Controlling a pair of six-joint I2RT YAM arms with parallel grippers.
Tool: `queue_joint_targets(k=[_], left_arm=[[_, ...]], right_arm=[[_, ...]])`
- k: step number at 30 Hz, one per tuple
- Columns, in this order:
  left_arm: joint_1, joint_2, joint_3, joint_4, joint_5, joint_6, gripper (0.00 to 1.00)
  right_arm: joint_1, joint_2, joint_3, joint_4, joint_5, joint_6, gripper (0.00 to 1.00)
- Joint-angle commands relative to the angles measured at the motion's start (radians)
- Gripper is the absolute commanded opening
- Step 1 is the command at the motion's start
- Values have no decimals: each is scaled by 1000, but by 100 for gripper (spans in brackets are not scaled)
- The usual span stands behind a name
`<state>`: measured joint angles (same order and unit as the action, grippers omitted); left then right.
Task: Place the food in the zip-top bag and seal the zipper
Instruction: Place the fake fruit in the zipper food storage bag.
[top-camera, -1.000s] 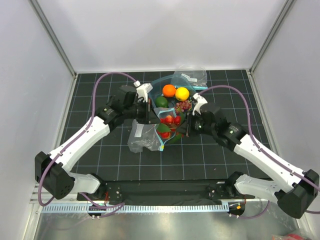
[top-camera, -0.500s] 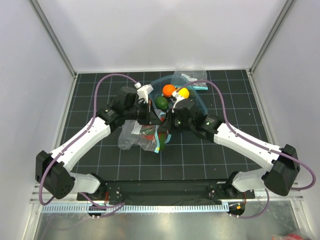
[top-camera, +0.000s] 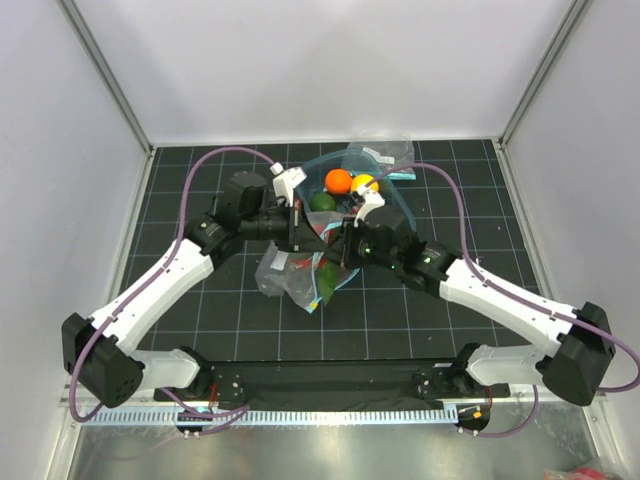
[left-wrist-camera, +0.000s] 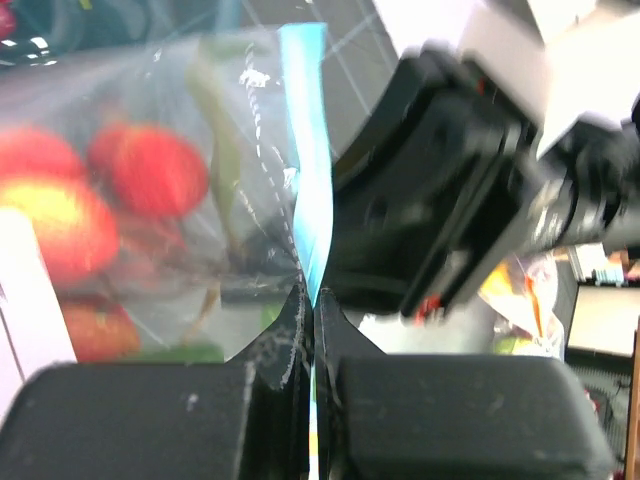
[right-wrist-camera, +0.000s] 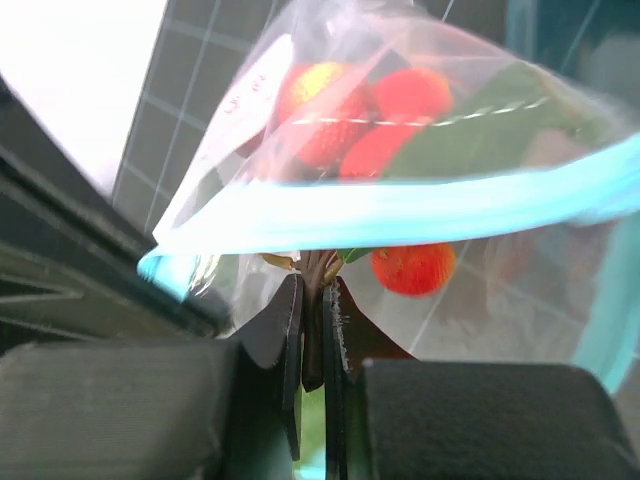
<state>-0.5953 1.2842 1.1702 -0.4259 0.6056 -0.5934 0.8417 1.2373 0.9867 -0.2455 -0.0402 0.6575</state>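
Observation:
The zip-top bag (top-camera: 285, 280) hangs and slumps between both grippers, with red strawberries (left-wrist-camera: 150, 165) inside it. My left gripper (top-camera: 300, 228) (left-wrist-camera: 311, 305) is shut on the teal zipper (left-wrist-camera: 308, 200) at one end of the mouth. My right gripper (top-camera: 340, 243) (right-wrist-camera: 318, 295) is shut on a dark brown stem with green leaves, just under the zipper (right-wrist-camera: 400, 205). A strawberry (right-wrist-camera: 413, 268) hangs beside that stem. More strawberries (right-wrist-camera: 320, 110) show through the plastic above. An orange (top-camera: 338, 181), a lemon (top-camera: 366, 184) and a lime (top-camera: 322, 202) lie behind the grippers.
The loose fruit sits in a teal translucent tub (top-camera: 403, 208) behind my right wrist. A smaller clear bag (top-camera: 385, 152) lies at the back by the wall. The two wrists are very close together over the black grid mat (top-camera: 200, 310).
My right arm swung left from beside the tub to the bag's mouth. The bag stayed about where it was, and the strawberries are now mostly hidden from above.

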Motion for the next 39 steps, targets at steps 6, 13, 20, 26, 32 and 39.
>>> queue_joint_targets(k=[6,13,20,26,32,39], left_arm=[[-27,-74,13,-33,106,18,0],[-129,-48,42,23,62,-46,0],[-181,-83,91,30,-124,-95,0],[-178,-16,161,-11,-161,-128,0],[-140,4,140,-53,-234,-126,0],[-135,1,106,-65,-273,-102,0]], right_arm=[[-23,-96,37,-15,220,40,1],[-13,-94,-42,134,230,108,1],[17,-136,-108,218,197,53,2],[56,-163,-114,189,213,-24,45],[56,-269,-60,-2,292,-81,63],[56,-314,72,-248,350,-130,63]])
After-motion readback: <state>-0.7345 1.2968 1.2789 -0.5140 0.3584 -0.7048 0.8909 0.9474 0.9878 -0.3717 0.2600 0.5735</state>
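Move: The right hand has the stem of the red fruit bunch and takes it into the bag; the bag's pocket, with red fruits already inside, lies some 3 cm ahead of this hand, 5 cm to its left and 7 cm below. The blue bin's middle is about 24 cm ahead and 5 cm to the right, 17 cm down; the avocado is 24 cm ahead, 3 cm left, 17 cm down. From the left hand, pinching the bag's rim, the pocket is roughly 4 cm ahead, 2 cm left and 11 cm down. Letting go of the fruit bunch's stem, the right fingers open wide after the hand has eased about 3 cm right, slightly forward and up, then sunk a little; it then draws right and rises roughly 5 cm. The left hand keeps its pinch on the rim, pulling it back and slightly right, then swings up and forward again before sinking partway. ##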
